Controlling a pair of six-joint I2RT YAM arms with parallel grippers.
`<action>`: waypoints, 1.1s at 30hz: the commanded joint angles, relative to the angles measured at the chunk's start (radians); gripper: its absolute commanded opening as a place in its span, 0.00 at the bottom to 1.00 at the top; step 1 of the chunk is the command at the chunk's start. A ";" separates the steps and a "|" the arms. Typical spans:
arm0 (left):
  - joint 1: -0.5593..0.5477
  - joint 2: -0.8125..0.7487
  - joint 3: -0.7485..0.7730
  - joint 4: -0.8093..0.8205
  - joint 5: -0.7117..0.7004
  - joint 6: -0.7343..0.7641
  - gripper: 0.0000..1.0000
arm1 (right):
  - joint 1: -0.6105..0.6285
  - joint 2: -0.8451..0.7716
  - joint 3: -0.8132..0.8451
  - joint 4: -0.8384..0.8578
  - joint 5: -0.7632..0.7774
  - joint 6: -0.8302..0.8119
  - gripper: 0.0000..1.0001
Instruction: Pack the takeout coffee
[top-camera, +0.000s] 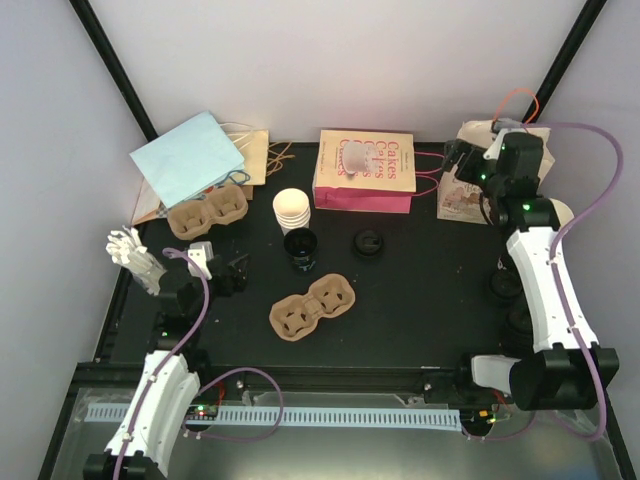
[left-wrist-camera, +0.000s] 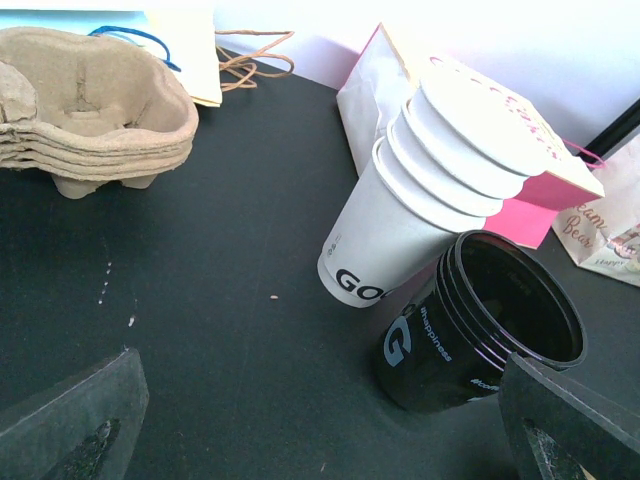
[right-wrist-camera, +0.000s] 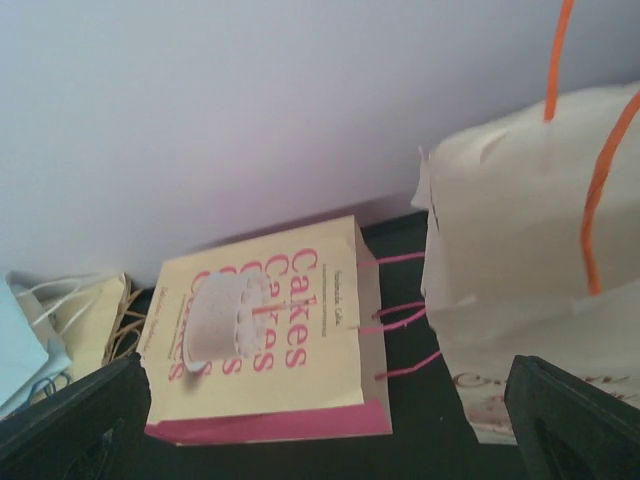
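Note:
A stack of white paper cups (top-camera: 291, 210) stands upright mid-table, touching nested black cups (top-camera: 300, 249) just in front of it. A black lid (top-camera: 367, 243) lies to their right. A two-cup cardboard carrier (top-camera: 313, 308) lies nearer the front. My left gripper (top-camera: 216, 266) is open and empty, left of the cups; its view shows the white cups (left-wrist-camera: 400, 210) and black cups (left-wrist-camera: 480, 320) ahead on the right. My right gripper (top-camera: 462, 160) hangs open and empty at the back right, above a cream bag (right-wrist-camera: 540, 280) and facing the Cakes bag (right-wrist-camera: 265, 335).
A stack of carriers (top-camera: 207, 213) and a light blue bag (top-camera: 190, 158) sit at the back left. The Cakes bag (top-camera: 365, 168) lies flat at the back. White cutlery stands in a bunch at the left edge. More black cups (top-camera: 505, 285) stand by the right arm.

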 joint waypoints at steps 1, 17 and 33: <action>-0.001 -0.002 0.004 0.024 0.006 0.001 0.99 | 0.003 0.022 0.103 -0.118 0.045 0.033 1.00; -0.001 -0.003 0.004 0.022 0.002 0.001 0.99 | 0.303 0.390 0.357 -0.228 0.164 -0.090 1.00; -0.001 -0.004 0.004 0.018 -0.003 0.003 0.99 | 0.204 0.864 0.714 -0.404 0.137 -0.100 1.00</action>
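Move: The pink-and-tan Cakes bag, lying flat, has its middle about 13 cm ahead of the right hand, 16 cm to its left and 27 cm below. The white paper bag with orange handles stands some 13 cm ahead and 9 cm to the right; the black lid lies about 3 cm back and 16 cm left, on the table. From the left hand, the Cakes bag is about 26 cm ahead, 26 cm right and 8 cm below. Towards the right-hand part of the Cakes bag goes the right hand: first a small rise of about 3 cm, then a quick swing left, then forward and steeply down, ending some 17 cm lower than it began. Meanwhile the wrist tips the fingers down by about 30 degrees; they stay wide open and come close over the bag's upper face without visible contact. ##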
